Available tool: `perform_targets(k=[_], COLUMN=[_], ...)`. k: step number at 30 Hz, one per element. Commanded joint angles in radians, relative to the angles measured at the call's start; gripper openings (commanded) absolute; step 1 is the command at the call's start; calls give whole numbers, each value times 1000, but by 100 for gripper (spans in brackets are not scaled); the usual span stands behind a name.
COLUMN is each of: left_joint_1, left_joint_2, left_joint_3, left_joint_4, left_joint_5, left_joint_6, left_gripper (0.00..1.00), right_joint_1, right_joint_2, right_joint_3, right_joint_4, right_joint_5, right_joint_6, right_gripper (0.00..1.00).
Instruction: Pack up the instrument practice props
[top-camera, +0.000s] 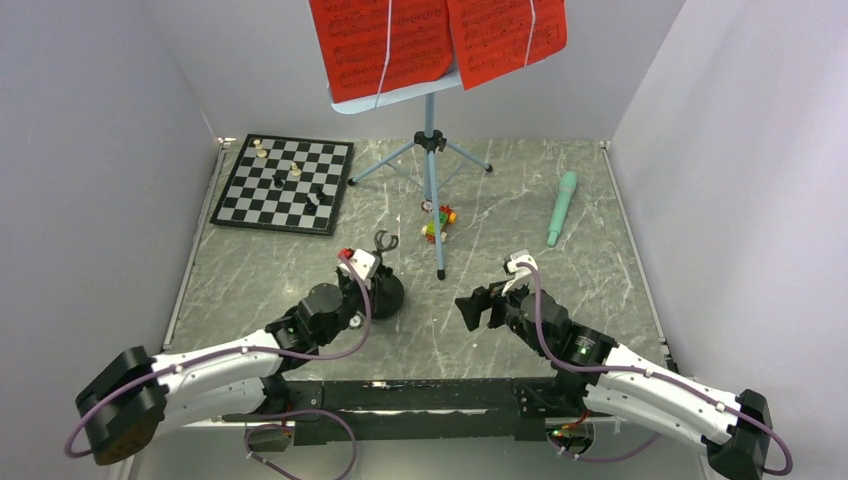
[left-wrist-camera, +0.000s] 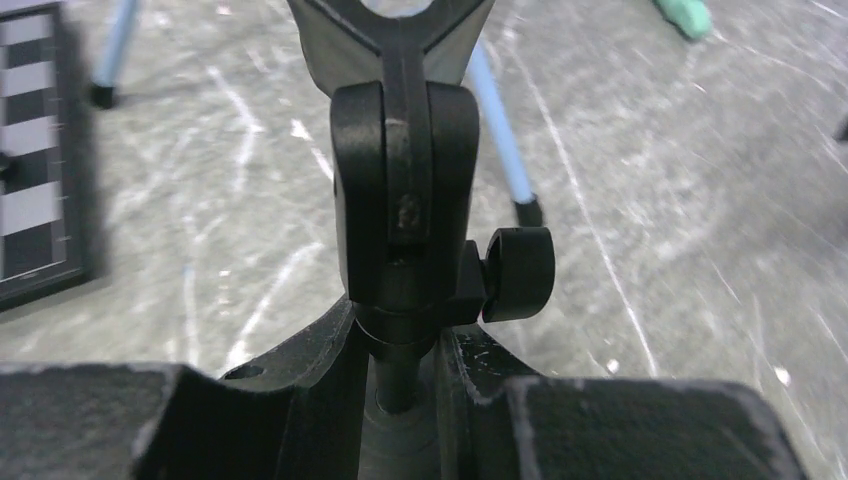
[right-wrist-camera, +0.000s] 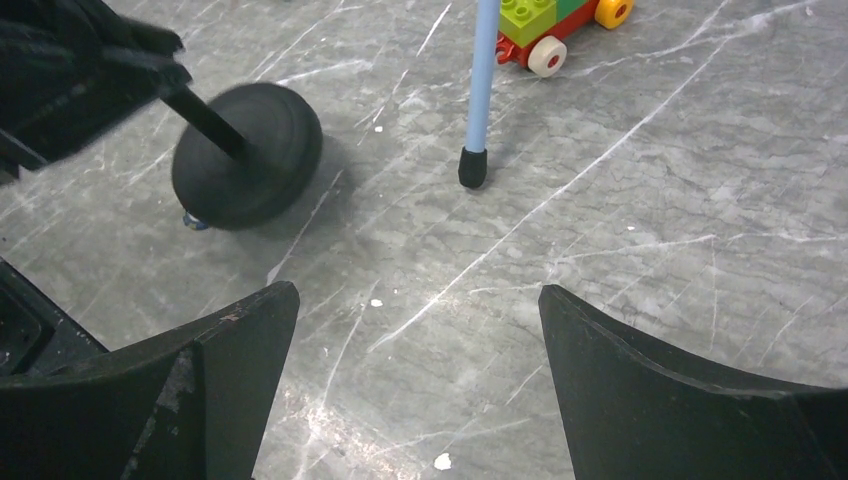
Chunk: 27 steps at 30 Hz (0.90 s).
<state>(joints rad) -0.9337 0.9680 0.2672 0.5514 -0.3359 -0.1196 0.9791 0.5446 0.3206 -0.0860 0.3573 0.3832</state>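
Note:
My left gripper is shut on the thin post of the small black mic stand, just under its clip joint. The stand's round base looks tilted in the air in the right wrist view. My right gripper hovers open over bare table to the right of it, with nothing between its fingers. The mint-green microphone lies at the back right. The light blue music stand rises from its tripod at the back centre and carries the red sheet-music pages.
A black-and-white chessboard with several pieces lies at the back left. A small multicoloured block toy sits by the tripod's near leg. White walls close in the table on the left, back and right.

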Motion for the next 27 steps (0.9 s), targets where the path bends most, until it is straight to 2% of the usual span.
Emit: perform_targets(k=[1, 7, 14, 21, 24, 27], left_joint_1=[53, 291, 547, 868, 981, 1044], left_joint_2=[-121, -228, -218, -128, -89, -28], left_joint_3=[122, 177, 197, 196, 164, 163], left_joint_4=[-144, -360, -456, -360, -258, -205], left_joint_5=[-214, -240, -299, -232, -181, -158], left_joint_6=[-20, -158, -217, -172, -158, -128], left_gripper=[0, 0, 0, 0, 0, 0], right_joint_1=[4, 4, 4, 5, 4, 4], right_joint_2=[-4, -10, -4, 17, 12, 3], right_joint_3=[49, 49, 22, 14, 9, 11], right_joint_4=[53, 69, 151, 211, 218, 206], right_joint_5=[-10, -22, -48, -85, -92, -92], right_joint_6=[-25, -33, -27, -14, -15, -18], right_gripper=[96, 95, 95, 95, 95, 95])
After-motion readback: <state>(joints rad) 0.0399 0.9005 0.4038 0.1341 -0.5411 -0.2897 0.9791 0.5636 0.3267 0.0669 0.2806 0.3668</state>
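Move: My left hand already holds the microphone stand by its pole, just off the table. The clear spot it goes to lies about 33 cm to my left and 6 cm ahead, some 15 cm down. At that same table level, the chessboard's middle is roughly 37 cm ahead and 28 cm left, and the poker chip 4 cm back and 7 cm left. From my right hand, the spot is about 58 cm left and 11 cm ahead. I swing the upright microphone stand quickly left in my left hand, about 32 cm, past the near side of the chessboard towards the table's left edge. The hand arcs some 4 cm up and back down, edges forward early on, and turns roughly 70 degrees counter-clockwise, grip kept. My empty, open right hand rises about 3 cm and drifts left. ##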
